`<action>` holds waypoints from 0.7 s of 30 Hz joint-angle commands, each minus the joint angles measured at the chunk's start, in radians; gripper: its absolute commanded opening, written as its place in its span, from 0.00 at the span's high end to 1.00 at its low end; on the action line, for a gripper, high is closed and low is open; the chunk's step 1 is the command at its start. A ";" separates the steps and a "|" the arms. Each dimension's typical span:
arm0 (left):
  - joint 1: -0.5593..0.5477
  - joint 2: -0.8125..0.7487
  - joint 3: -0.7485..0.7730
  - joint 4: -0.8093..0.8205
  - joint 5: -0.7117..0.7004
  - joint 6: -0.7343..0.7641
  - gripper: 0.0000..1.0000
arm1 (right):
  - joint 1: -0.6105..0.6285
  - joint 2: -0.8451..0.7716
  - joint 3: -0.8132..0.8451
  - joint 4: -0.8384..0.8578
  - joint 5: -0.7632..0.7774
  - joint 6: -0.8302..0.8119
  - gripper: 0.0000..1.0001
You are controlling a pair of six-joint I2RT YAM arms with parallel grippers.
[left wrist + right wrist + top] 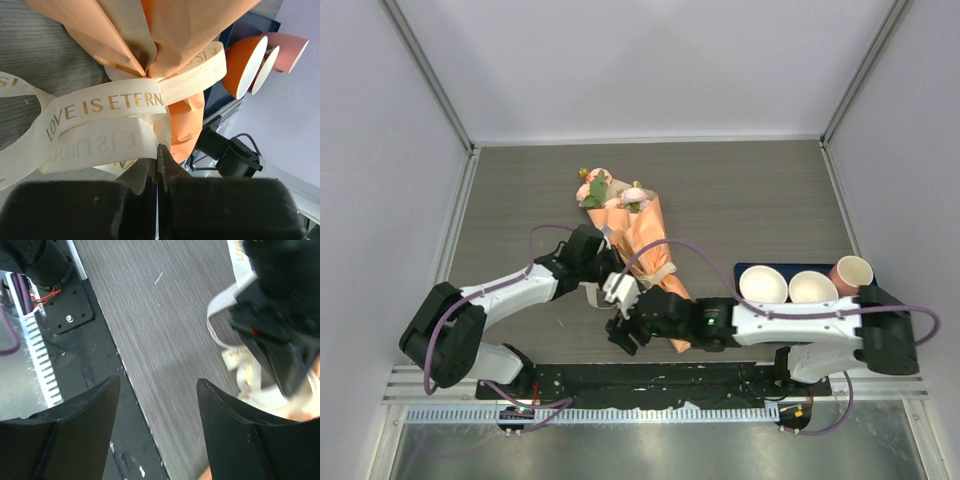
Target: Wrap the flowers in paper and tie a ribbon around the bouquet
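The bouquet [645,245] lies on the table, an orange paper [185,25] cone with pink flowers [605,190] at its far end. A cream ribbon [105,102] with gold lettering loops round its middle, and one strip trails toward the near edge [592,295]. My left gripper [608,258] [159,150] sits at the bouquet's middle, jaws pressed together on the ribbon's edge. My right gripper [625,330] [159,385] hangs open over the table's near edge, nothing between its fingers. In the right wrist view the ribbon [235,360] lies to the right under the left gripper [280,330].
A dark blue tray [750,267] at the right holds two white-lined bowls [763,285] [812,288] and a pink cup [850,272]. The black mounting rail [650,380] runs along the near edge. Grey walls enclose the table.
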 commanded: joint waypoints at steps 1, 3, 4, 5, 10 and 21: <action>0.028 0.042 0.064 -0.046 0.160 0.075 1.00 | 0.016 0.216 0.139 0.152 0.048 -0.212 0.32; 0.060 0.050 0.067 -0.084 0.180 0.105 1.00 | 0.015 0.259 0.161 0.156 0.044 -0.241 0.33; 0.095 0.054 0.062 -0.081 0.201 0.118 1.00 | 0.015 0.276 0.152 0.199 0.042 -0.273 0.33; 0.110 0.059 0.062 -0.083 0.245 0.132 1.00 | 0.012 0.314 0.153 0.208 0.037 -0.287 0.33; 0.151 0.099 0.116 -0.189 0.332 0.263 1.00 | 0.004 0.436 0.195 0.237 0.094 -0.353 0.36; 0.223 0.105 0.082 -0.201 0.436 0.319 1.00 | -0.001 0.572 0.190 0.400 0.212 -0.433 0.34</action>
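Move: The loose ribbon tail, curled on the table, lies about 8 cm ahead of my open right hand, 9 cm to its left and 13 cm below. From that hand the bouquet's tied waist is some 12 cm ahead, 7 cm right and 11 cm down. My left hand already pinches the ribbon; from it the tail is roughly 9 cm left, 2 cm back and 7 cm down, and the tied waist 6 cm right, 2 cm ahead and 5 cm down. I swing my right hand left, then sink it, about 9 cm down in all, with some 7 cm left and 6 cm forward, on the near side of my left gripper towards the curled ribbon tail, rolling the wrist and keeping the fingers open. My left hand keeps its pinch on the ribbon, drawing it about 3 cm left, away from the tied waist, while turning a little clockwise. ##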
